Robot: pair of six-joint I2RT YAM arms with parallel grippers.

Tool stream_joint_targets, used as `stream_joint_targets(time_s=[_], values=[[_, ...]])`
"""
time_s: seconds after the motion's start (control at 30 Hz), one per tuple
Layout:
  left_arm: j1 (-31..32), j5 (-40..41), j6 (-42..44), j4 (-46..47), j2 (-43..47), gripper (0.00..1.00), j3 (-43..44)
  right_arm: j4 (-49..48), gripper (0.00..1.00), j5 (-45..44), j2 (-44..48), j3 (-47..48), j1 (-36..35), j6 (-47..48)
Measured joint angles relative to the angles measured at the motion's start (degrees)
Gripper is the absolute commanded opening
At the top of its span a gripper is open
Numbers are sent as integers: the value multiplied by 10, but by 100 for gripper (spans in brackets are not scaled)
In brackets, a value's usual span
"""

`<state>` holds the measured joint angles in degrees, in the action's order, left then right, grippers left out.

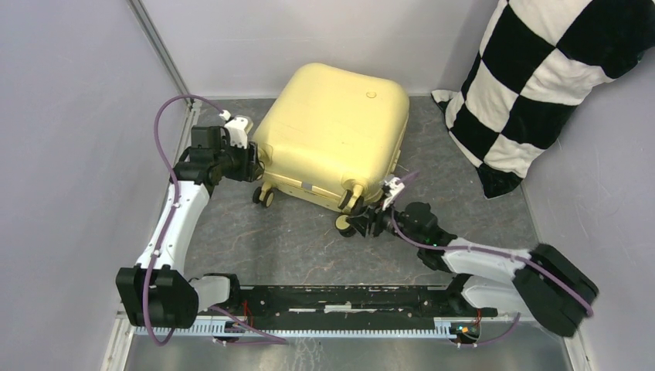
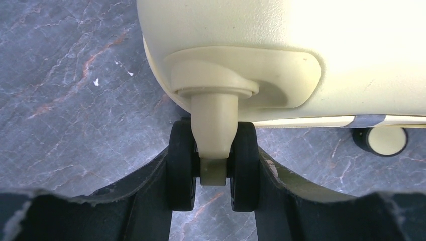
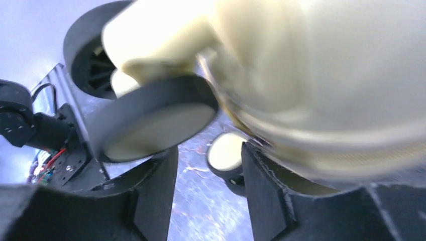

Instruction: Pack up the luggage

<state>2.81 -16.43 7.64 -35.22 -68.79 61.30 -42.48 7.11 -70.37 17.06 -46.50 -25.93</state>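
The luggage (image 1: 332, 131), a pale-yellow hard-shell suitcase, lies closed and flat at the back middle of the table. At its left corner, my left gripper (image 1: 253, 161) is shut on a twin caster wheel (image 2: 182, 165); in the left wrist view both fingers (image 2: 145, 201) press the outer faces of the black wheels. My right gripper (image 1: 357, 224) is at the near right corner, low by the wheels. In the right wrist view it (image 3: 208, 196) is open with floor and another caster showing between the fingers; a blurred caster (image 3: 155, 125) sits just above the left finger.
A black-and-white checkered pillow (image 1: 548, 77) leans in the back right corner. Grey walls close in on the left, back and right. More casters (image 1: 265, 195) stick out along the suitcase's near side, one of them (image 2: 384, 140) showing in the left wrist view.
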Motion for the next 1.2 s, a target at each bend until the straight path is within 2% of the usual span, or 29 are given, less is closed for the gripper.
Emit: stream_joint_targets(time_s=[0.1,0.17,0.3,0.47,0.7,0.8,0.97,1.03,1.1,1.2], values=[[-26,-27,5,7,5,2,-7,68,66,5,109,-37,45,-13],[-40,-43,9,9,6,2,-12,126,67,-17,165,-47,86,-8],[-49,-57,21,11,20,2,-24,243,62,-62,186,-30,169,7],[-50,-66,37,9,27,2,-32,326,58,-83,91,54,240,19],[-56,-73,65,-14,39,2,-33,385,52,-57,-153,343,271,47],[-66,-73,70,-42,53,2,-33,414,53,-24,-255,458,279,47],[-82,-56,79,-88,76,2,-33,443,66,25,-407,646,269,56],[-84,-45,81,-105,82,2,-32,446,72,32,-444,694,262,66],[-87,-36,82,-119,86,2,-30,434,80,30,-449,694,258,72],[-87,-38,82,-132,87,2,-26,395,87,19,-408,621,263,76]])
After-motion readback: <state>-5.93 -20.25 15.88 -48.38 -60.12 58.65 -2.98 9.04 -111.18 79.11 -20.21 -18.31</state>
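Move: The suitcase's right side has its middle about 20 cm ahead and 10 cm to the right of the right hand, roughly level in height. The upper near-right wheel is some 7 cm ahead and 5 cm above this hand; the lower near-right wheel lies 1 cm ahead, 3 cm left and 8 cm below. The left hand already grips the upper near-left wheel; from it, the suitcase's middle lies about 11 cm ahead, 20 cm right and 5 cm lower. Swinging quickly right, the right hand backs out from the near-right wheels about 15 cm, turning clockwise some 30 degrees and tipping down, then sweeps far forward and back left along the suitcase's right side, pushing it left before easing back slightly, fingers opening wider. The left hand keeps its grip on the upper near-left wheel, shifting slightly left, then drawing it about 6 cm back and further left. ##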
